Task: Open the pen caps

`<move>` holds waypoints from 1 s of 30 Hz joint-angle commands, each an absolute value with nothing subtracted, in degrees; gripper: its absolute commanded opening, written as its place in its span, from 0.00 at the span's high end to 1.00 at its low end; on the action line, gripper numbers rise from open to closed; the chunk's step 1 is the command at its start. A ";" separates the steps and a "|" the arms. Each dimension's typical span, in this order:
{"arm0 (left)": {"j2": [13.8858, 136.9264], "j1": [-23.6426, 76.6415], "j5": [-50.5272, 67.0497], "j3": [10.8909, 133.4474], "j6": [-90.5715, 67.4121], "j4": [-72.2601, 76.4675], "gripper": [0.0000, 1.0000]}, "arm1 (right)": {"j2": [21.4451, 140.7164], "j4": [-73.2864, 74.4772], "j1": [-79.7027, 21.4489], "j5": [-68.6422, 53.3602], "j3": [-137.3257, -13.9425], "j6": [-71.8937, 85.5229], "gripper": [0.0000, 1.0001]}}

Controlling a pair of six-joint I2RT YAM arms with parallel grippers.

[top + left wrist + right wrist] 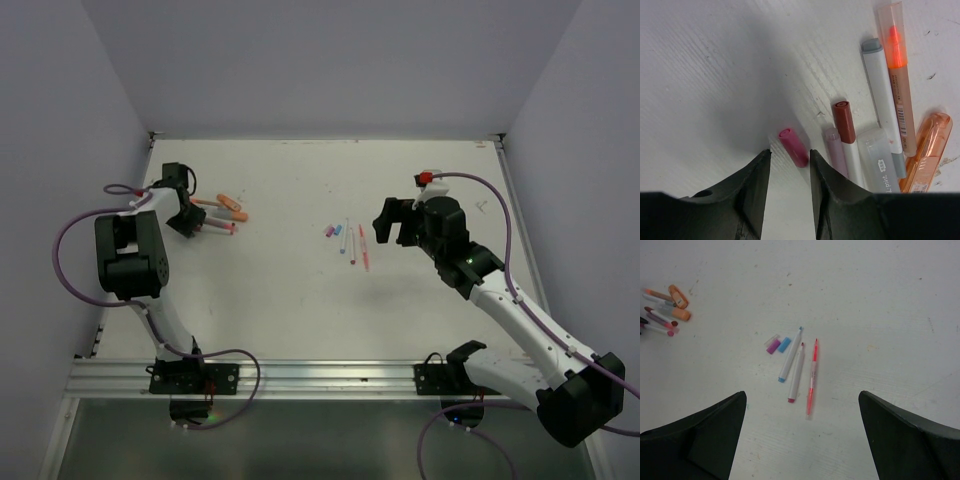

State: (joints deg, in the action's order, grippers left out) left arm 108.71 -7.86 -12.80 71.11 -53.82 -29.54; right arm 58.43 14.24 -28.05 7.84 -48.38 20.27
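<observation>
My left gripper [186, 222] [790, 151] is low over the table with its jaws a little apart and a pink-capped pen between them. Beside it lies a cluster of pens [222, 213]: a brown-red-capped pen [844, 121], a pale-pink-capped one [834, 145], a grey-ended one [880, 90] and orange markers [926, 160]. My right gripper [392, 222] [802, 393] is wide open above the table. Below it lie a purple cap [773, 346], a blue cap [784, 344] and three thin pens [796, 374].
White walls close the table on the left, back and right. An aluminium rail [320, 375] runs along the near edge. The left cluster also shows at the far left of the right wrist view [665, 310].
</observation>
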 commanded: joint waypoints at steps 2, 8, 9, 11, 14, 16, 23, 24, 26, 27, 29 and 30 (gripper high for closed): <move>108.63 -8.35 -13.98 69.26 -52.82 -31.20 0.62 | 57.83 13.27 -27.77 7.30 -48.16 19.42 0.01; 107.06 -8.35 -13.01 66.54 -51.60 -30.42 0.81 | 57.66 13.27 -27.77 6.15 -48.16 19.51 0.01; 106.44 -8.35 -12.83 66.01 -51.42 -30.06 0.88 | 57.66 13.18 -27.77 5.80 -48.16 19.42 0.01; 104.60 -8.35 -11.52 64.26 -50.63 -28.75 0.94 | 57.92 12.40 -27.69 3.09 -48.08 18.90 0.02; 101.17 -8.35 -8.71 61.36 -49.31 -25.94 1.00 | 58.18 9.76 -27.86 -2.35 -47.46 17.93 0.02; 97.67 -8.26 -5.04 59.34 -48.52 -23.65 1.00 | 58.45 8.36 -27.86 -5.35 -46.94 17.84 0.02; 85.79 -5.02 4.74 51.08 -46.41 -12.50 1.00 | 60.73 2.99 -30.14 -13.44 -46.41 19.95 0.03; 83.26 -4.23 6.49 50.28 -46.32 -11.18 1.00 | 61.43 2.55 -30.67 -13.53 -46.49 20.30 0.03; 80.87 -1.85 8.08 48.08 -46.75 -7.13 1.00 | 62.13 1.23 -32.51 -13.36 -46.58 21.00 0.03; 78.77 -0.98 9.74 47.47 -46.84 -5.81 1.00 | 63.01 0.80 -33.13 -13.01 -46.76 21.35 0.03; 77.00 2.43 11.07 45.80 -47.81 -1.79 1.00 | 63.89 -1.13 -35.32 -12.48 -47.20 22.32 0.04; 75.43 3.50 12.55 45.18 -48.25 -0.80 1.00 | 65.11 -1.58 -35.94 -12.39 -47.37 22.50 0.04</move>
State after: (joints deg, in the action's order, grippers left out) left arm 78.74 0.34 6.42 47.13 -48.36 -9.56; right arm 63.44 3.62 -34.02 -10.94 -46.46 20.88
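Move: The left hand is low over the table, its half-open fingers astride the pink-capped end of the nearest white pen. The pen's middle is about 5 cm to the right, 1 cm back and 1 cm lower. The mauve pen's middle is some 2 cm ahead and 6 cm right, the orange-capped marker's roughly 3 cm ahead and 9 cm right. From the right hand, the pink-capped pen lies about 42 cm left, 10 cm ahead and 20 cm down. The left fingers shut on the pen's pink end and keep it pinched as the hand draws back about 5 cm, staying low, then sweeps right and climbs, tipping its fingers up and forward and turning clockwise. The right hand, empty and wide open, swings some 9 cm left and slightly back towards the pen, turning counter-clockwise. ##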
